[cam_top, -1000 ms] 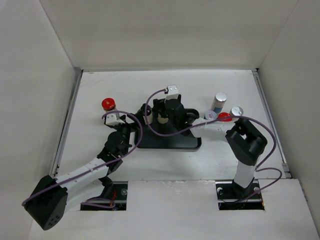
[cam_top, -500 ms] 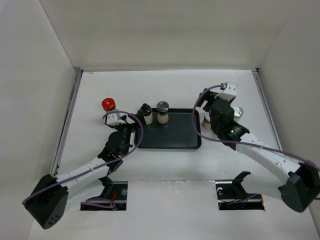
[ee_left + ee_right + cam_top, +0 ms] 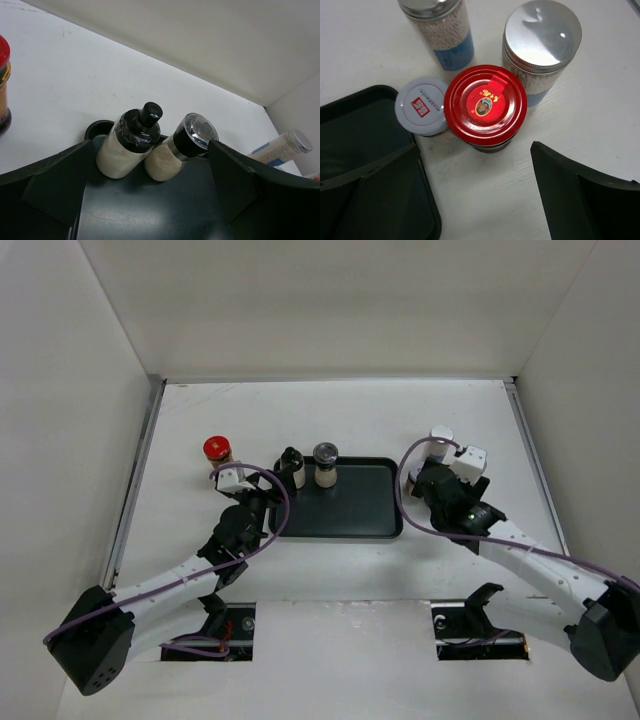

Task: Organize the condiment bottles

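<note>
Two cream condiment bottles with dark caps (image 3: 291,465) (image 3: 325,462) stand side by side at the far left of the black tray (image 3: 355,510). In the left wrist view they are the left bottle (image 3: 129,142) and the right bottle (image 3: 182,147). My left gripper (image 3: 268,502) (image 3: 145,200) is open just short of them, over the tray's left edge. My right gripper (image 3: 428,480) (image 3: 480,195) is open above a red-capped jar (image 3: 485,105), with nothing between its fingers. Two silver-topped bottles (image 3: 441,25) (image 3: 541,45) stand behind that jar. Another red-capped jar (image 3: 216,449) stands left of the tray.
A small white-lidded jar (image 3: 422,106) touches the red-capped jar on its left, close to the tray's right corner (image 3: 350,125). White walls enclose the table on three sides. One silver-topped bottle (image 3: 441,437) shows beyond the right wrist.
My right arm has left the tray, where the second cream bottle now stands beside the first, and has swung right over the cluster of jars with its jaws wide. The left arm barely moved.
</note>
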`<state>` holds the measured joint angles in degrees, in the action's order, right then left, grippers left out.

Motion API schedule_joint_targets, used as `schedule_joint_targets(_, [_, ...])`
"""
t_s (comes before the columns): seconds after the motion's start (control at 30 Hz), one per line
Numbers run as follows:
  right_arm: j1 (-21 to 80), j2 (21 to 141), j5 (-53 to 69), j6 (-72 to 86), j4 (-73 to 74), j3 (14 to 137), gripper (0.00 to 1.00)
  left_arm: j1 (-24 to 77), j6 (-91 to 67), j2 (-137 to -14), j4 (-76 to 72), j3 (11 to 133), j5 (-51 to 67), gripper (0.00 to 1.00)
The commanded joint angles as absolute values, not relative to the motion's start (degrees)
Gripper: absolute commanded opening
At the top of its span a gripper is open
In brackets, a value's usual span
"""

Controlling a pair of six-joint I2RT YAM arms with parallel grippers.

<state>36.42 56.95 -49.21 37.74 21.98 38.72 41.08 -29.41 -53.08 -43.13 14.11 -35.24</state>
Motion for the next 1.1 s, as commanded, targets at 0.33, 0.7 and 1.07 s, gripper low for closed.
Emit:
schedule_joint_targets(0.33, [26.0,65.8,-42.2,35.4,7.0,36.4,0.97,41.3,-30.6,-54.5,-45.8,14.4,-34.5,1.00])
schedule_joint_targets(0.7, [25.3,62.2,-45.4,35.1,4.2,32.5,0.64,41.3,-30.6,-54.7,-46.0,14.5,-34.5,1.00])
schedule_joint_targets(1.07, [38.1,48.4,-48.2,36.8,21.3,38.7,0.57,41.4,-30.6,-52.3,-45.5,14.1,-34.6,1.00])
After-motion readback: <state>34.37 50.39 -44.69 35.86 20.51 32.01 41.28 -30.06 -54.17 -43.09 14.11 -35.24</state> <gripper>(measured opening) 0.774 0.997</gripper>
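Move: The right-hand red-lid jar stands about 4 cm ahead of the right gripper, 3 cm to its right and 6 cm below. The white-lid jar is about 6 cm left of that red-lid jar and 3 cm farther out. The silver-lid shakers stand beyond it: the near shaker 6 cm farther out and 7 cm right, the far shaker about 13 cm farther out, 1 cm left. From the left gripper, this red-lid jar lies some 45 cm right, level ahead, about 12 cm lower. Bring the open right gripper forward and down about 4 cm each, easing right, until the fingers straddle the red-lid jar; close them partway so they pinch it just under the lid. Then draw the jar back towards the base by about 5 cm, rising some 2 cm and drifting a little left, keeping the grip. ##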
